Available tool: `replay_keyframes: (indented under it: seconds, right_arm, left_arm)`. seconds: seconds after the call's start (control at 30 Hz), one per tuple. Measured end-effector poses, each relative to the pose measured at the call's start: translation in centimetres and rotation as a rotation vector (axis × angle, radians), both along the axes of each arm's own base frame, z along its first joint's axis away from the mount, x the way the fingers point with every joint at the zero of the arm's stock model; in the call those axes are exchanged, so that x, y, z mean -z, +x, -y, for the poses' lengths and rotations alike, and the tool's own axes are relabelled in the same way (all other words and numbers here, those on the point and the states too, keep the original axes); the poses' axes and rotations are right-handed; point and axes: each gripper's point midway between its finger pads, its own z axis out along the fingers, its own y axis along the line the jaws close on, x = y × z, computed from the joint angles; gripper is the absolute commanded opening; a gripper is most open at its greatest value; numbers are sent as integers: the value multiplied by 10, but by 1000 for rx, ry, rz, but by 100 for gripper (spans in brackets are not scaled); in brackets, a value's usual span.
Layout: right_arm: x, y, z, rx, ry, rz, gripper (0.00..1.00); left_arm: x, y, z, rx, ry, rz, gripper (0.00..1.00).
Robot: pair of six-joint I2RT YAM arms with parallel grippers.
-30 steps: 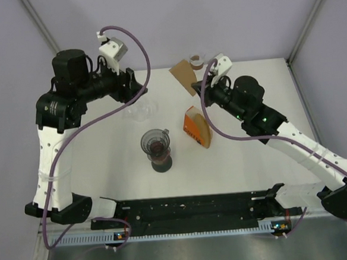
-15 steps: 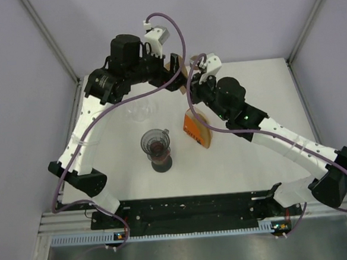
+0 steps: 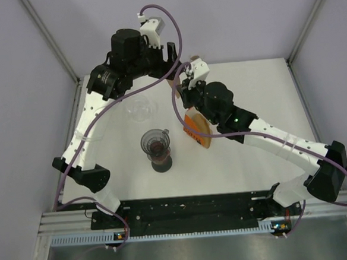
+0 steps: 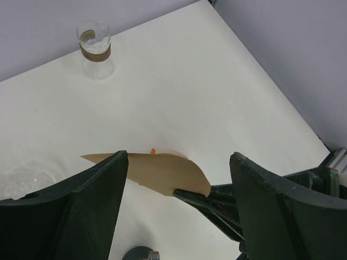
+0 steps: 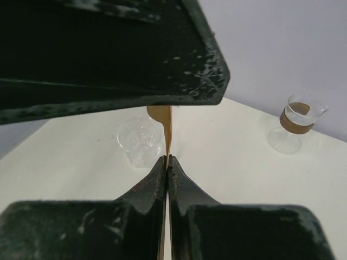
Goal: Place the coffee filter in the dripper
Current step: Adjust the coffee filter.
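Observation:
A tan paper coffee filter (image 4: 157,170) hangs above the back of the table, pinched edge-on (image 5: 166,127) in my right gripper (image 5: 167,160), which is shut on it. My left gripper (image 4: 179,162) is open, with one dark finger (image 4: 92,206) on each side of the filter's flat faces and not closed on it. In the top view the two grippers meet near the back middle, the left gripper (image 3: 172,64) just above the right gripper (image 3: 177,85). The dark ribbed dripper (image 3: 155,142) stands on its dark base in the middle of the table, apart from both grippers.
An orange box of filters (image 3: 196,128) stands right of the dripper. A clear glass vessel (image 3: 139,111) sits behind the dripper. A glass carafe with a brown collar (image 4: 96,51) stands near the back wall. Grey walls close in the table's back and sides.
My left arm has swung from the back left over to the back middle, bringing its open jaws around the filter. My right gripper has carried the filter leftward to meet it.

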Motion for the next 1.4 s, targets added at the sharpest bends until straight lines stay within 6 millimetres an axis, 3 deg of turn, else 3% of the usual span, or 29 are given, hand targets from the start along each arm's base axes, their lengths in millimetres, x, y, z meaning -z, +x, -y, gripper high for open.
replay_keyframes:
  seconds: [0.4,0.6,0.7,0.9,1.03,1.17,1.3,1.4]
  right_arm:
    - [3,0,2,38,-70,39,0]
    - [4,1,3,40,-85,50,3]
    - [10,-1,1,21,-100,54,53]
    - [39,-22,-6,-153,-183,48,97]
    - [49,-41,20,-310,-168,23,99]
    - [32,-50,61,-372,-114,54,99]
    - [13,-74,59,-523,-88,103,99]
    - [12,-84,50,-644,-85,100,98]
  left_arm:
    - [30,10,6,-13,27,-77,0]
    - [34,10,5,-10,36,-81,0]
    - [41,10,6,5,36,-102,0]
    - [59,5,4,76,62,-133,0]
    - [65,-9,1,159,117,-124,0]
    - [63,-34,-1,283,158,-98,0]
    - [59,-63,-3,412,182,-74,0]
    - [59,-88,-1,516,209,-56,0]
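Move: The coffee filter, held at its right-hand end in the right hand's shut fingers, has its middle about 3 cm ahead and 1 cm to the left of that hand and 1 cm above it. From the open left hand the filter lies about 5 cm below and 1 cm to the right, level fore and aft. From the left hand the dripper is some 12 cm back, 8 cm left and 27 cm below; the filter box stands about 1 cm back, 7 cm right and 36 cm below. The filter changes hands: the left hand sinks about 3 cm and shuts its fingers on it while the right keeps its pinch. Then the right opens wide and lets go, dipping and drawing off back and to its right. The left keeps hold, sinks a little more and swings back some 10 cm towards the dripper, turning about 30 degrees clockwise. ##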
